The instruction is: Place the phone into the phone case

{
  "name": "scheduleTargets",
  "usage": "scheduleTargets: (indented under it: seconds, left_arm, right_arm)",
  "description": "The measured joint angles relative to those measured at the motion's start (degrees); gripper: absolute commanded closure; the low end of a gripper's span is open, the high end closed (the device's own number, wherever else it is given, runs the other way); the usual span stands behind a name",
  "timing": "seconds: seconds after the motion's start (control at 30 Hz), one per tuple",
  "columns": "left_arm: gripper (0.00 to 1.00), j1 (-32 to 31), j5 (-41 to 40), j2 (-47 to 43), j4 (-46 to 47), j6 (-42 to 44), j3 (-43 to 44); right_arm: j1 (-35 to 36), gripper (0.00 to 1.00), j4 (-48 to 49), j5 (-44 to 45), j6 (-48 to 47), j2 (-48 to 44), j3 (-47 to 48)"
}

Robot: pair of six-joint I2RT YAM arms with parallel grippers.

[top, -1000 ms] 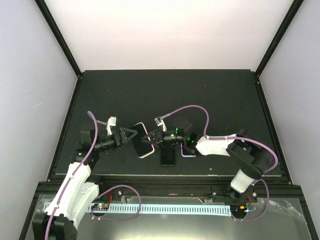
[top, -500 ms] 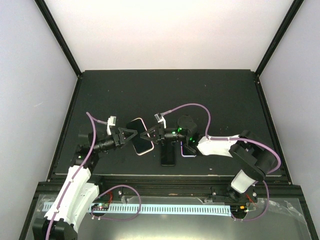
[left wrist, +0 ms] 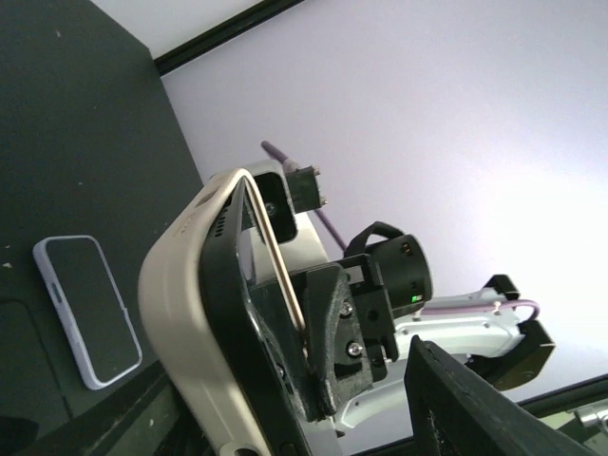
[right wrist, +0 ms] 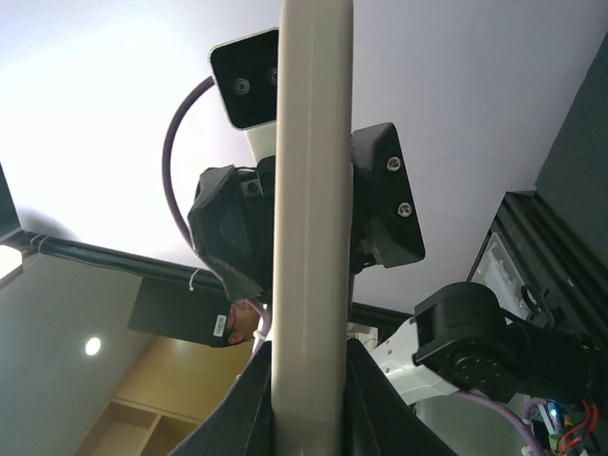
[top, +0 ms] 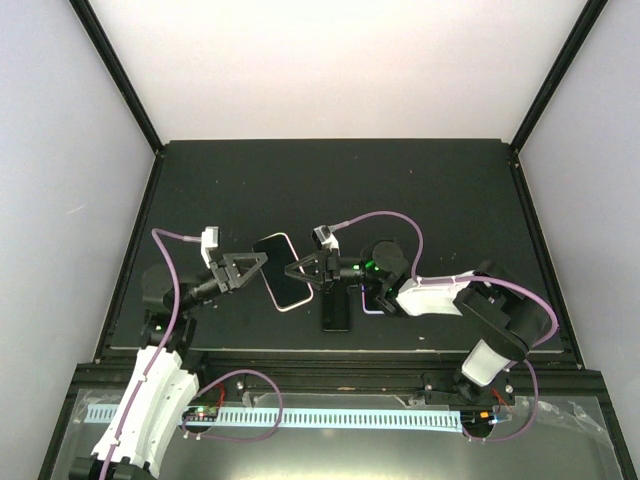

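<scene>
A cream phone case [top: 281,272] hangs above the table's middle, edge-on in the right wrist view [right wrist: 313,190]. My right gripper [top: 298,268] is shut on its right side, fingers [right wrist: 380,408] pressed against both faces. In the left wrist view the case [left wrist: 180,304] has a dark inside. A thin rose-gold-edged phone [left wrist: 275,256] seems seated at one end and standing off at the other. My left gripper [top: 262,262] straddles the case's left edge, with a clear gap showing beside its visible finger [left wrist: 475,408].
A black slab [top: 336,312] lies flat near the table's front edge. A lavender-edged phone or case [top: 373,300] lies beside it under the right arm, also seen in the left wrist view [left wrist: 85,309]. Purple cables loop over both arms.
The right gripper has carried the case a little right and away from the front edge. The left arm has drawn back leftward and its jaws have narrowed.
</scene>
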Motion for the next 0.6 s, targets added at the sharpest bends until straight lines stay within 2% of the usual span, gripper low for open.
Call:
scheduleTargets:
  seconds: [0.2, 0.4, 0.6]
  left_arm:
    - [0.54, 0.0, -2.3, -1.2, 7.6, -6.6, -4.4]
    - [0.6, 0.0, -4.5, -2.2, 9.9, -9.2, -5.4]
    - [0.79, 0.0, -6.6, -3.8, 10.2, -10.2, -5.4]
  right_arm:
    - [0.0, 0.85, 2.6, -0.2, 2.0, 0.2, -1.4]
    - [0.0, 0.85, 5.3, -0.3, 3.8, 0.2, -1.6]
    - [0.0, 0.84, 7.8, -0.5, 5.0, 0.2, -2.3]
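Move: The phone in the beige case, raised off the table, has its middle about 5 cm right of the left hand, 2 cm back and 1 cm lower; its near long edge lies by the open left fingertips. From the right hand, which holds it, that middle is some 2 cm left. On the table about 24 cm below, the black phone lies 16 cm right of the left hand and 2 cm back; the lavender case lies 27 cm right, 2 cm ahead. The right fingers keep their pinch on the cased phone, easing it about 1 cm back and right and 1 cm up, away from the left hand. The left hand backs off its long edge by roughly 1 cm to the left, after a slight dip and rise, rolling some 5 to 10 degrees while its fingers close to about half their gap; no left-finger contact can be made out. ##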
